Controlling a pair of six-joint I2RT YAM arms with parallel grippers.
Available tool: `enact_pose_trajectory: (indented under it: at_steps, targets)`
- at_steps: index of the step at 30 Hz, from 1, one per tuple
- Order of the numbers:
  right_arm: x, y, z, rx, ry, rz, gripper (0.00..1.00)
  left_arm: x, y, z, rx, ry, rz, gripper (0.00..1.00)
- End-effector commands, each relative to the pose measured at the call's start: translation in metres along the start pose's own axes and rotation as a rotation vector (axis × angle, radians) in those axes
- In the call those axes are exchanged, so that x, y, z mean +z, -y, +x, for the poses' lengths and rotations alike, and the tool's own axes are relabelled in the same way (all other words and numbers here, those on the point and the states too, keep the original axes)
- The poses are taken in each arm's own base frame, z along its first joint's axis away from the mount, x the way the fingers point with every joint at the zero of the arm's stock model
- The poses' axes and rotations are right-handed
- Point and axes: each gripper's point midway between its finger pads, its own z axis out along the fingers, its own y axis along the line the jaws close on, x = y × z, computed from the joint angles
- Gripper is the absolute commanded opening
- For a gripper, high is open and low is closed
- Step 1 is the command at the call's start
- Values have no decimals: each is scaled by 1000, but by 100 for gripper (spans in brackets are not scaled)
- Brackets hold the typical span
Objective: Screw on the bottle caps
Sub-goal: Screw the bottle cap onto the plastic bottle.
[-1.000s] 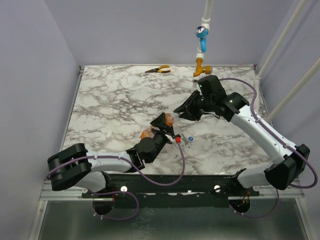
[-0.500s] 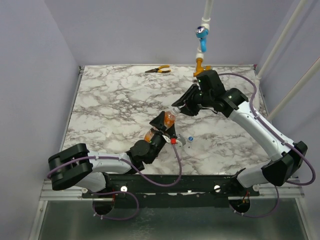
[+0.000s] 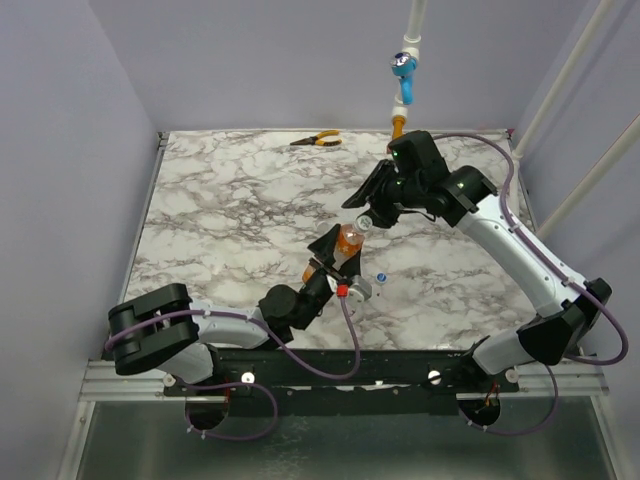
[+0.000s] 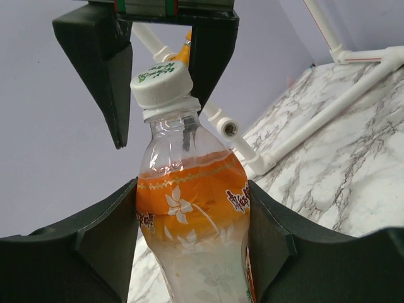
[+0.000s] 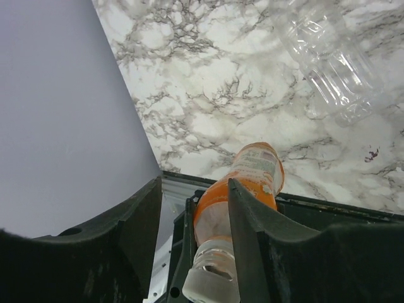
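Observation:
My left gripper (image 4: pixel 189 189) is shut on the body of the bottle (image 4: pixel 189 218), a clear one with an orange label, held up off the table and tilted. A whitish cap (image 4: pixel 161 83) sits on its neck. My right gripper (image 3: pixel 363 218) is at the bottle's top, open. Its fingers (image 4: pixel 107 69) stand on either side of the cap, with a gap on one side. In the right wrist view the cap (image 5: pixel 211 287) lies close to one finger (image 5: pixel 265 240). A tiny blue cap (image 3: pixel 381 277) lies on the marble table (image 3: pixel 220 200), just right of the bottle.
An empty clear plastic bottle (image 5: pixel 328 60) lies on the marble below the right gripper. Orange-handled pliers (image 3: pixel 317 140) rest at the far edge. White pipe with a blue valve (image 3: pixel 403 66) and an orange one stands at the back; more pipe (image 3: pixel 560 90) runs up the right.
The left arm has pushed the bottle up and more upright towards the right gripper. The right gripper's jaws have opened off the cap and shifted slightly up.

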Motion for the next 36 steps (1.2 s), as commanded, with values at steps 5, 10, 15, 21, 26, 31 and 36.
enact_pose_trajectory:
  at_steps: [5,10,15,21,26,31,36]
  targets:
    - [-9,4,-5,-45,41,27,53,-3,-4,-12,-98,73,-34,33]
    - [-3,12,-3,-39,36,45,56,-6,-7,-16,-139,94,-39,32]
    - [-14,7,-16,-60,109,30,65,-12,-3,-13,-157,91,-14,33]
    - [-33,-10,-36,-152,213,-20,77,-18,0,-11,-208,82,15,33]
    - [-51,-20,-45,-435,293,-116,84,-23,8,-10,-289,51,69,32]
    - [-59,-23,-28,-695,307,-154,84,-31,18,-10,-352,22,146,33]
    - [-76,-38,-7,-862,287,-235,84,-39,20,-10,-400,10,178,33]
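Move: The white cap already sits on the bottle's neck, roughly 3 cm back, 1 cm right and 2 cm below the right hand. The clear bottle lies nearly beneath that hand, some 22 cm down, 2 cm ahead and 2 cm left; the blue cap is about 6 cm back, 9 cm right and 25 cm down. From the left hand gripping the orange bottle, the white cap is about 2 cm ahead, 5 cm right and 7 cm up. Right hand opens wide, rising about 7 cm away from the cap; left draws the bottle back 3 cm. ##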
